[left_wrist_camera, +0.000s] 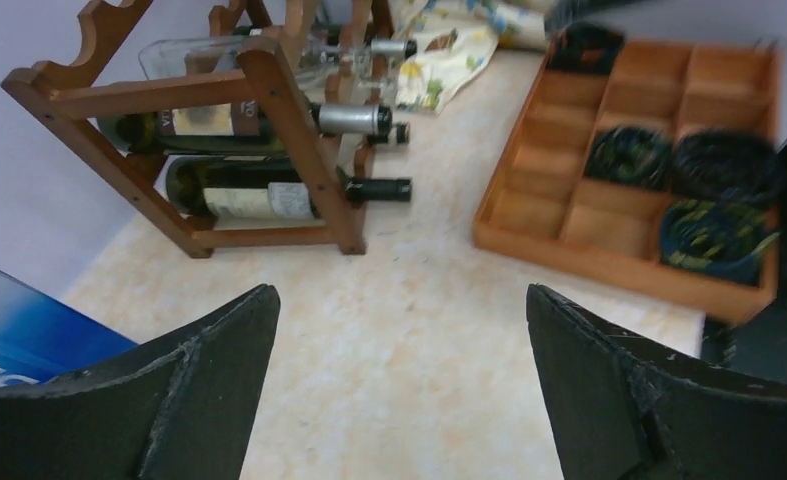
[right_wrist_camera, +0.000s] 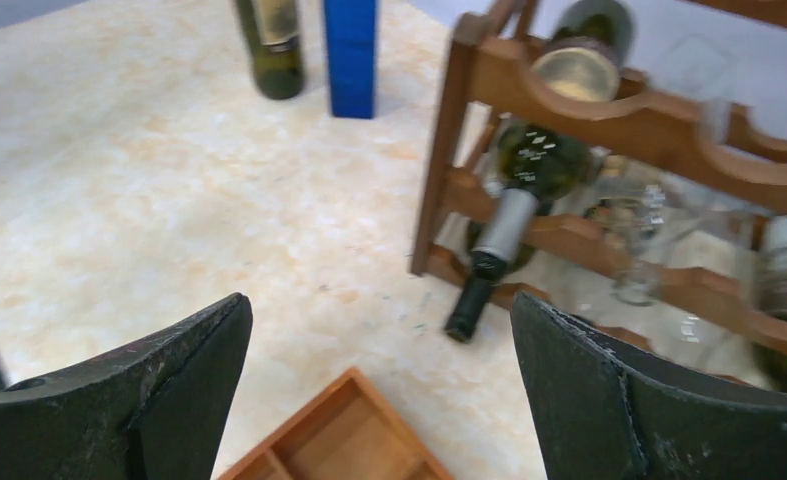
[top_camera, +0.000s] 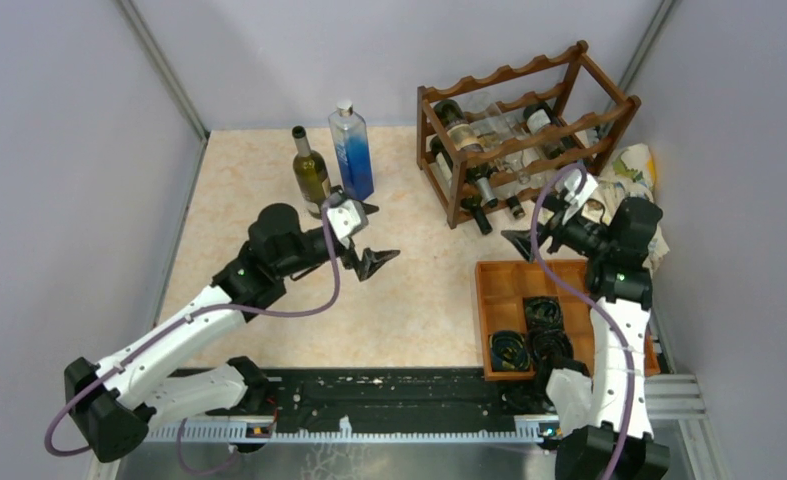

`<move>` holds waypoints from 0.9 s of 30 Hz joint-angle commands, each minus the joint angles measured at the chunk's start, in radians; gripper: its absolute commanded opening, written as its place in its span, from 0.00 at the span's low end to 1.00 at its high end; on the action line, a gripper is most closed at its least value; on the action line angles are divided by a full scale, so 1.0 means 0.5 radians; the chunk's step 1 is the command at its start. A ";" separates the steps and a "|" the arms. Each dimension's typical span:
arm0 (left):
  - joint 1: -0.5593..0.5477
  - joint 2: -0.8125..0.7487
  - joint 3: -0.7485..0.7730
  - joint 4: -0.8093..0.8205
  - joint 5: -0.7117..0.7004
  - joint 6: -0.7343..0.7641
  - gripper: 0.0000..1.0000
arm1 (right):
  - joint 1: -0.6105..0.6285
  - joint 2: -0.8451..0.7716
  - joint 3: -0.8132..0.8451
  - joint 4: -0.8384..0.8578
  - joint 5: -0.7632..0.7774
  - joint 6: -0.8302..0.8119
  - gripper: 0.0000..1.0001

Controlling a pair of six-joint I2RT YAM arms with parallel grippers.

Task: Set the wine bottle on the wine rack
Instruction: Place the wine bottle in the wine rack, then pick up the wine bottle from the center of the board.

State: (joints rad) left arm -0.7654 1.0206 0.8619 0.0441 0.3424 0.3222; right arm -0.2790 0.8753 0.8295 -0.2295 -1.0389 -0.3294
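A green wine bottle stands upright at the back of the table, left of the dark wooden wine rack; the right wrist view shows its lower part. The wine rack holds several bottles lying on their sides. One dark bottle pokes its neck out low at the front. My left gripper is open and empty over bare table, just right of the standing bottle. My right gripper is open and empty, in front of the rack above the tray's corner.
A clear bottle of blue liquid stands right beside the wine bottle. A flat wooden compartment tray with several dark coils lies at the near right. A patterned cloth lies beside the rack. Grey walls enclose the table.
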 commanded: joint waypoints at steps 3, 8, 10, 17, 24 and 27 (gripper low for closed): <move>0.012 -0.310 -0.180 0.394 -0.053 -1.108 0.99 | -0.003 -0.047 -0.253 -0.112 -0.318 -0.032 0.98; 0.012 -0.553 -0.571 0.561 -0.338 -1.635 0.99 | -0.003 -0.043 -0.280 -0.290 -0.182 -0.293 0.98; 0.012 -0.621 -0.714 0.609 -0.457 -1.804 0.99 | -0.001 -0.052 -0.297 -0.299 -0.082 -0.347 0.98; 0.012 -0.693 -0.865 0.440 -0.587 -2.049 0.99 | 0.005 -0.090 -0.337 -0.383 0.188 -0.605 0.98; 0.012 -0.639 -0.840 0.125 -0.666 -2.183 0.99 | 0.003 -0.137 -0.386 -0.355 0.285 -0.685 0.98; 0.012 -0.614 -0.843 0.084 -0.759 -2.197 0.99 | 0.003 -0.129 -0.405 -0.342 0.280 -0.699 0.98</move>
State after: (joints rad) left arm -0.7628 0.7036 0.4240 0.1459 0.0273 -0.7319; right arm -0.2790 0.8246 0.6296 -0.4274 -0.9070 -0.6361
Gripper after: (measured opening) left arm 0.987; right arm 0.983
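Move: The green wine bottle stands about 29 cm ahead of the left hand, 19 cm to its left and with its middle some 12 cm below; the blue bottle is roughly 33 cm ahead and 11 cm left. From the right hand the green bottle is about 24 cm ahead and 45 cm left, the wine rack's middle some 36 cm ahead and 9 cm right, and the divided tray 5 cm back, 15 cm right and 25 cm down. Empty and wide open, the left hand hops up and back about 4 cm, then sinks well below its starting height while drifting some 5 cm left, rolling around 60 degrees, counter-clockwise as seen from behind the hand, as its fingers swing to point forward-right over bare table. The right hand, also still open and already clear of the wine rack, first draws back a little and then sinks about 10 cm towards the divided tray in front of the rack. ##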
